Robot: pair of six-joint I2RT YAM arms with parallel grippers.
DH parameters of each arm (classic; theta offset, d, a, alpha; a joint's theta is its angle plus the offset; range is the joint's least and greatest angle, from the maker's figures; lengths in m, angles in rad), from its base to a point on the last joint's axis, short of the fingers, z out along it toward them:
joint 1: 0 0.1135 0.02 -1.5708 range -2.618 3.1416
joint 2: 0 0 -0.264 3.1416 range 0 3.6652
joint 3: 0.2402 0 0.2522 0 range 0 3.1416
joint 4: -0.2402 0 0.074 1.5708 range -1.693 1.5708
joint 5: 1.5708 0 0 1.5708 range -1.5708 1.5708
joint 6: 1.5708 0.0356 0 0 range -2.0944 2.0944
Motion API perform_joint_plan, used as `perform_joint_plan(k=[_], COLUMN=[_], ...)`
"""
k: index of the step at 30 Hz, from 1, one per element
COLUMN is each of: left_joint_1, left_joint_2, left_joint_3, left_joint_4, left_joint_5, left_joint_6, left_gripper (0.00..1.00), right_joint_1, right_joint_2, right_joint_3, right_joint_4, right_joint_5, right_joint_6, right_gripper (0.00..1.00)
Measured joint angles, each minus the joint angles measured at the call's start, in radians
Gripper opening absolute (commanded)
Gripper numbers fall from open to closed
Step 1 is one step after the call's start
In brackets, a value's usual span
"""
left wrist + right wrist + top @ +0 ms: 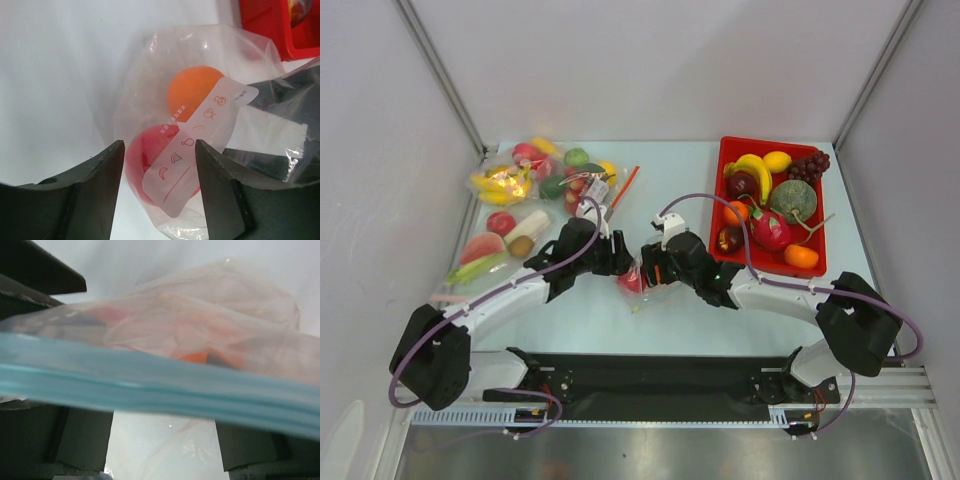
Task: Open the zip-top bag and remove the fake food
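The zip-top bag (634, 281) lies at the table's middle between my two grippers. In the left wrist view the clear bag (150, 65) holds an orange fruit (192, 90) and a red fruit (145, 155) behind a white printed label. My left gripper (160, 150) is open, its fingers on either side of the bag's near end and the red fruit. The bag's blue-green zip strip (160, 390) runs across the right wrist view, very close. My right gripper (164, 440) is open, its fingers apart behind the strip. It shows dark at the bag's right side in the left wrist view (280, 95).
A red tray (724, 200) at the back right holds bananas, grapes, a dragon fruit and other fruit; its corner shows in the left wrist view (265, 25). Several other filled clear bags (535, 180) lie at the back left. Grey walls close the sides.
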Motion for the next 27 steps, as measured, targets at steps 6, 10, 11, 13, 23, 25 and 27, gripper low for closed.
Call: perform_joint_plan(k=[6,10,11,13,23,25,27], left_joint_1=[0.0,0.0,0.0,0.0,0.0,0.0,0.0], left_joint_2=[0.08,0.118,0.123,0.129,0.129,0.129,0.129], left_joint_3=[0.0,0.0,0.0,-0.003,-0.034,-0.042,-0.048], left_joint_4=[0.038,0.067,0.073,0.084,0.088,0.089,0.089], left_joint_5=[0.061,0.102,0.109,0.12,0.14,0.143,0.143], left_joint_6=[-0.015,-0.023,-0.024,-0.032,-0.038,-0.039,-0.039], left_gripper=[0.63,0.52,0.46,0.4,0.1,0.04,0.0], right_joint_1=[0.0,-0.007,-0.008,-0.012,0.026,0.039,0.046], right_joint_2=[0.0,0.001,0.001,0.003,0.096,0.102,0.103], right_joint_3=[-0.015,-0.016,-0.016,-0.016,-0.003,-0.003,-0.003], right_joint_4=[0.014,0.024,0.028,0.041,0.051,0.048,0.048], right_joint_5=[0.057,0.017,0.0,-0.057,-0.254,-0.256,-0.26], right_joint_6=[-0.003,-0.005,-0.005,-0.004,0.001,0.0,-0.001], right_gripper=[0.73,0.73,0.73,0.73,0.73,0.73,0.74])
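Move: The bag's red fruit lies about 2 cm back and 1 cm right of the left hand, some 6 cm lower. The orange in the bag is level with that hand and 7 cm to its right. From the right hand, the red fruit is about 3 cm back, 5 cm left and 6 cm down, with the orange almost straight below; the red bin's middle is some 15 cm ahead and 24 cm right. The left fingers close from well open to shut, pinching the bag's clear film beside the red fruit, as that hand sinks about 4 cm and eases right and back. The right hand keeps its fingers spread with the zip rim across them; it edges right briefly, then swings back and left about 5 cm each way towards the red fruit, sinking 3 cm and turning some 15 degrees counter-clockwise. ##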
